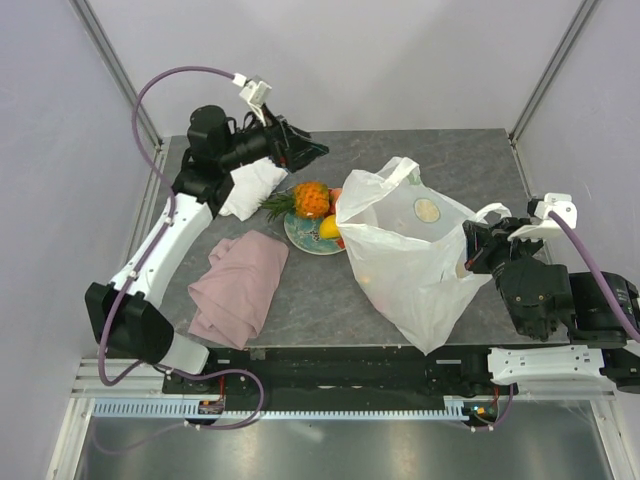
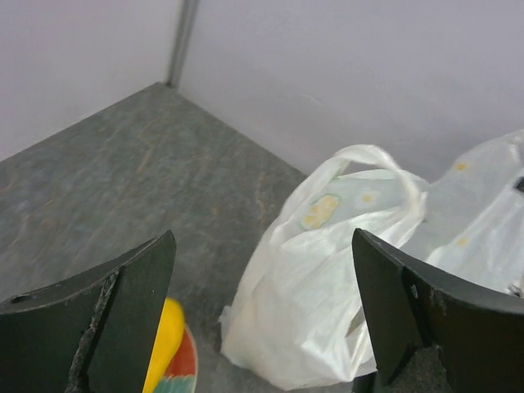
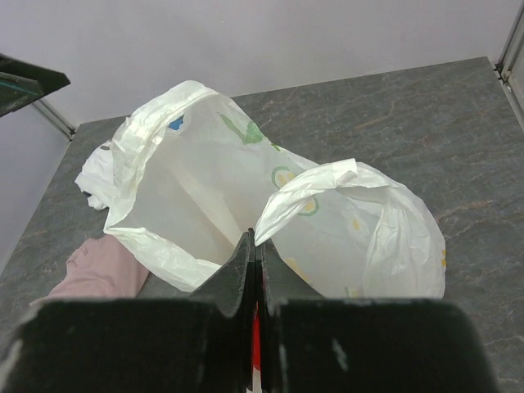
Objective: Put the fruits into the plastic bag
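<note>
The plastic bag (image 1: pixel 410 255) stands on the table with its mouth open toward the left. My right gripper (image 1: pixel 468 250) is shut on the plastic bag's handle strip (image 3: pixel 307 192) at its right rim. An orange pineapple (image 1: pixel 311 199), a yellow mango (image 1: pixel 329 228) and a bit of red fruit (image 1: pixel 336 194) sit on the round plate (image 1: pixel 300 236) just left of the bag. My left gripper (image 1: pixel 308 150) hangs open and empty above the table behind the plate. In its own view the bag (image 2: pixel 319 278) shows between its fingers and the mango (image 2: pixel 164 344) is by the left finger.
A white folded cloth (image 1: pixel 250 187) lies under the left arm beside the plate. A pink cloth (image 1: pixel 240 285) is spread at the front left, also seen in the right wrist view (image 3: pixel 98 270). Walls and frame posts close in the table's far corners.
</note>
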Motion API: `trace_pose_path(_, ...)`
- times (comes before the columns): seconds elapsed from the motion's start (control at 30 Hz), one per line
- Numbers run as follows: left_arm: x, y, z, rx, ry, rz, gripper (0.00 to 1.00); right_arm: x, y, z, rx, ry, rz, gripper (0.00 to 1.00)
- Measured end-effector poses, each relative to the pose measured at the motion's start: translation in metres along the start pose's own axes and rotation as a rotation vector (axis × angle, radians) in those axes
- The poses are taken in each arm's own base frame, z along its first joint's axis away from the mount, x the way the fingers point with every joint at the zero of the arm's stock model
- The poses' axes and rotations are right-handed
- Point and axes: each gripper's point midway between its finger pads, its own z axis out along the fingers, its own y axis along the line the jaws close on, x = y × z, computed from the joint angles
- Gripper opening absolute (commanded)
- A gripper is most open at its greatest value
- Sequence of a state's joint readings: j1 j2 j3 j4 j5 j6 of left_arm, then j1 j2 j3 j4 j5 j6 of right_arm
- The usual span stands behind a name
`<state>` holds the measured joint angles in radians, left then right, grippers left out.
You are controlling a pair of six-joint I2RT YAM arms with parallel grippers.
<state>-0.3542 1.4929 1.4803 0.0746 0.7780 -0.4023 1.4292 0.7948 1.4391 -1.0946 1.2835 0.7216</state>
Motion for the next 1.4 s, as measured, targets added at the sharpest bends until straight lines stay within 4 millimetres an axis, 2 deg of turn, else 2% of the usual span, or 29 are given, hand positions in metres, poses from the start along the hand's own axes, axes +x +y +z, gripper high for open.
trace_pose_path(0.13,0.018,0.059,-0.034,-0.227,-0.004,-0.051,0.97,0.000,-0.001,0.000,0.007,-0.003,-0.007,0.00)
trace_pose_path(0.2,0.033,0.100,-0.057,-0.387,0.007,-0.088,0.97,0.000,-0.001,0.001,0.010,-0.005,-0.010,0.00)
trace_pose_path(0.27,0.055,0.136,-0.083,-0.534,0.025,-0.140,0.97,0.000,-0.001,0.001,0.013,-0.007,-0.008,0.00)
trace_pose_path(0.33,0.081,0.164,-0.109,-0.641,0.043,-0.209,0.97,0.000,-0.001,0.001,0.014,-0.008,-0.003,0.00)
trace_pose_path(0.37,0.100,0.173,-0.119,-0.680,0.060,-0.256,0.97,0.000,-0.001,0.001,0.015,-0.008,-0.001,0.00)
trace_pose_path(0.43,0.122,0.190,-0.141,-0.745,0.060,-0.319,0.97,0.000,-0.001,0.001,0.015,-0.008,0.002,0.00)
trace_pose_path(0.53,0.164,0.201,-0.160,-0.793,0.086,-0.434,0.97,0.000,-0.001,0.001,0.015,-0.008,0.005,0.00)
trace_pose_path(0.63,0.182,0.206,-0.162,-0.783,0.088,-0.492,0.95,0.001,-0.001,0.001,0.015,-0.007,0.008,0.00)
trace_pose_path(0.9,0.206,0.214,-0.150,-0.674,0.047,-0.594,0.85,0.005,-0.001,0.002,0.019,-0.003,0.007,0.00)
trace_pose_path(1.03,0.212,0.220,-0.145,-0.651,0.042,-0.605,0.72,0.007,-0.001,0.002,0.020,-0.002,0.006,0.00)
trace_pose_path(1.23,0.224,0.230,-0.143,-0.651,0.046,-0.622,0.59,0.008,-0.001,0.002,0.021,0.000,0.008,0.00)
trace_pose_path(1.4,0.236,0.235,-0.143,-0.656,0.060,-0.643,0.58,0.008,-0.001,0.002,0.021,-0.001,0.012,0.00)
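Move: The pineapple I go for lies on the plate about 13 cm ahead of my left hand, 5 cm to its left and nearly 40 cm below. On the plate too, the peach is roughly 10 cm to the pineapple's right and 2 cm farther out, and the yellow fruit 8 cm to its right and 7 cm nearer. The white cloth lies some 16 cm left of the pineapple, 7 cm farther out. From my right hand the pineapple is about 31 cm ahead, 30 cm left and 38 cm below. I swing my empty left hand left nearly 20 cm and sink it about 30 cm in all, reaching slightly forward, so it comes down beside the pineapple's leafy end. On the way I turn it counter-clockwise to face forward-right over the leaves, tip it down and, late, narrow the wide-open fingers to a bit over half. My right hand keeps pinching the bag's edge, almost still. ##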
